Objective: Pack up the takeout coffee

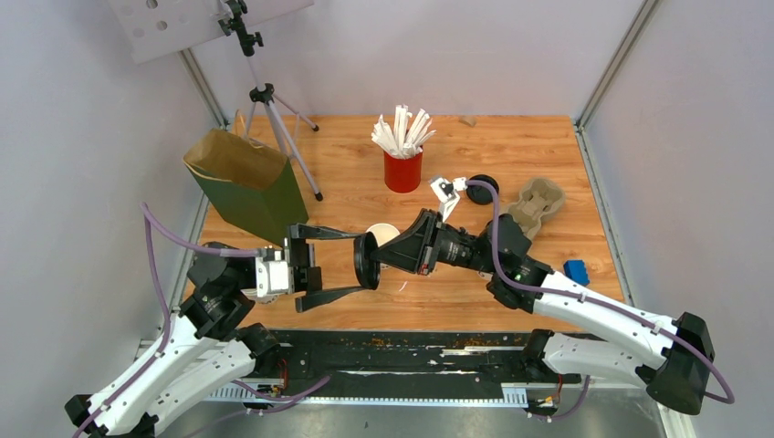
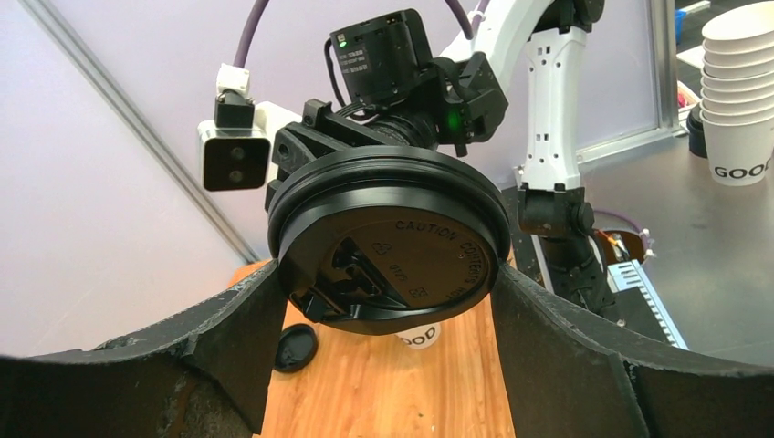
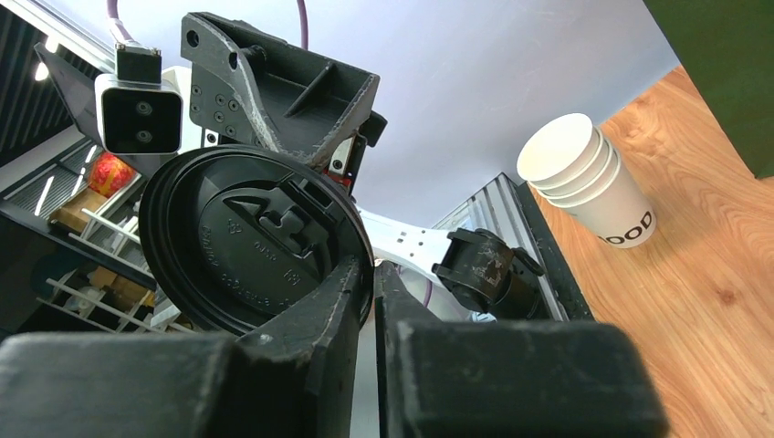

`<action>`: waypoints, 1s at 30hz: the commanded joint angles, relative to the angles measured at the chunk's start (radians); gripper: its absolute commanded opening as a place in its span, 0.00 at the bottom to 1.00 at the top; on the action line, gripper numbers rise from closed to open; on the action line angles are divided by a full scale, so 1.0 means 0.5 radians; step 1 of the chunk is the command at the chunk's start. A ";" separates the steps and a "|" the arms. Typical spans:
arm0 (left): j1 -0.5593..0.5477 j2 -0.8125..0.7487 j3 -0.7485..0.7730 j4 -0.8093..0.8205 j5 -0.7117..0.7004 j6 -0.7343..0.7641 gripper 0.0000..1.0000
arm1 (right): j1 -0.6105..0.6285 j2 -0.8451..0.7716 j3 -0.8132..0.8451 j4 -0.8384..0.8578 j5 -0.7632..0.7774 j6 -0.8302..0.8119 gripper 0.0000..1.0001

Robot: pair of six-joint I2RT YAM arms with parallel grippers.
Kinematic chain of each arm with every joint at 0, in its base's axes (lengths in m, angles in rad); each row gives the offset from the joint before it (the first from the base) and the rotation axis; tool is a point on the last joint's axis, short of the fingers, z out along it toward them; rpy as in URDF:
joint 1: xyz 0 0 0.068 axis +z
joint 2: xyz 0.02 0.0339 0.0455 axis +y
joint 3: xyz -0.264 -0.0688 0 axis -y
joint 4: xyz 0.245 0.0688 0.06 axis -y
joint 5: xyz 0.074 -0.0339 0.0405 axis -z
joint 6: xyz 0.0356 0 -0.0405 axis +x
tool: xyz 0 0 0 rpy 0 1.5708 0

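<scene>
A round black lid [image 1: 367,260] hangs on edge above the table's middle, between both grippers. My left gripper [image 1: 362,263] spans it: in the left wrist view the two fingers touch the lid [image 2: 392,242] on opposite sides. My right gripper [image 1: 388,260] pinches the lid's rim from the other side, its jaws almost together beside the lid [image 3: 246,242]. The takeout coffee's white paper cup [image 1: 383,235] stands lidless on the table just behind them. The green paper bag [image 1: 246,182] stands open at the back left.
A red cup of white sticks [image 1: 402,164] stands at the back centre. A second black lid [image 1: 481,189] and a cardboard cup carrier [image 1: 536,205] lie to the right, a small blue object [image 1: 576,271] nearer the front. A tripod [image 1: 274,128] stands beside the bag.
</scene>
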 commanded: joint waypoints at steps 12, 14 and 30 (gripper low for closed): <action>0.005 0.144 0.366 -0.862 -0.439 0.158 0.75 | -0.001 -0.432 0.029 -0.822 0.561 -0.277 0.81; 0.005 0.230 0.479 -1.062 -0.546 0.159 0.76 | -0.002 -0.511 0.065 -1.019 0.669 -0.342 1.00; 0.002 1.200 1.281 -2.102 -1.246 -0.105 0.69 | -0.001 -0.615 0.424 -1.777 1.096 -0.698 1.00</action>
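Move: Below and ahead of the left hand, which already holds the black lid by its rim, stands the open cup: about 14 cm forward, 3 cm right and 26 cm down. The cup stack is some 25 cm left and 5 cm ahead; the red straw cup some 36 cm ahead and 8 cm right. From the right hand, still pinching that lid's edge, the open cup lies about 12 cm ahead, 1 cm right; the lidded cup 7 cm ahead, 26 cm right. Opening fully, the right fingers let go of the lid, and that hand backs off about 10 cm to the right and 4 cm forward, swinging clockwise and dipping its tips. The left hand keeps the lid gripped by its rim and carries it some 12 cm forward and 8 cm down towards the open cup, its fingers turning from rightward to right, forward and down. ##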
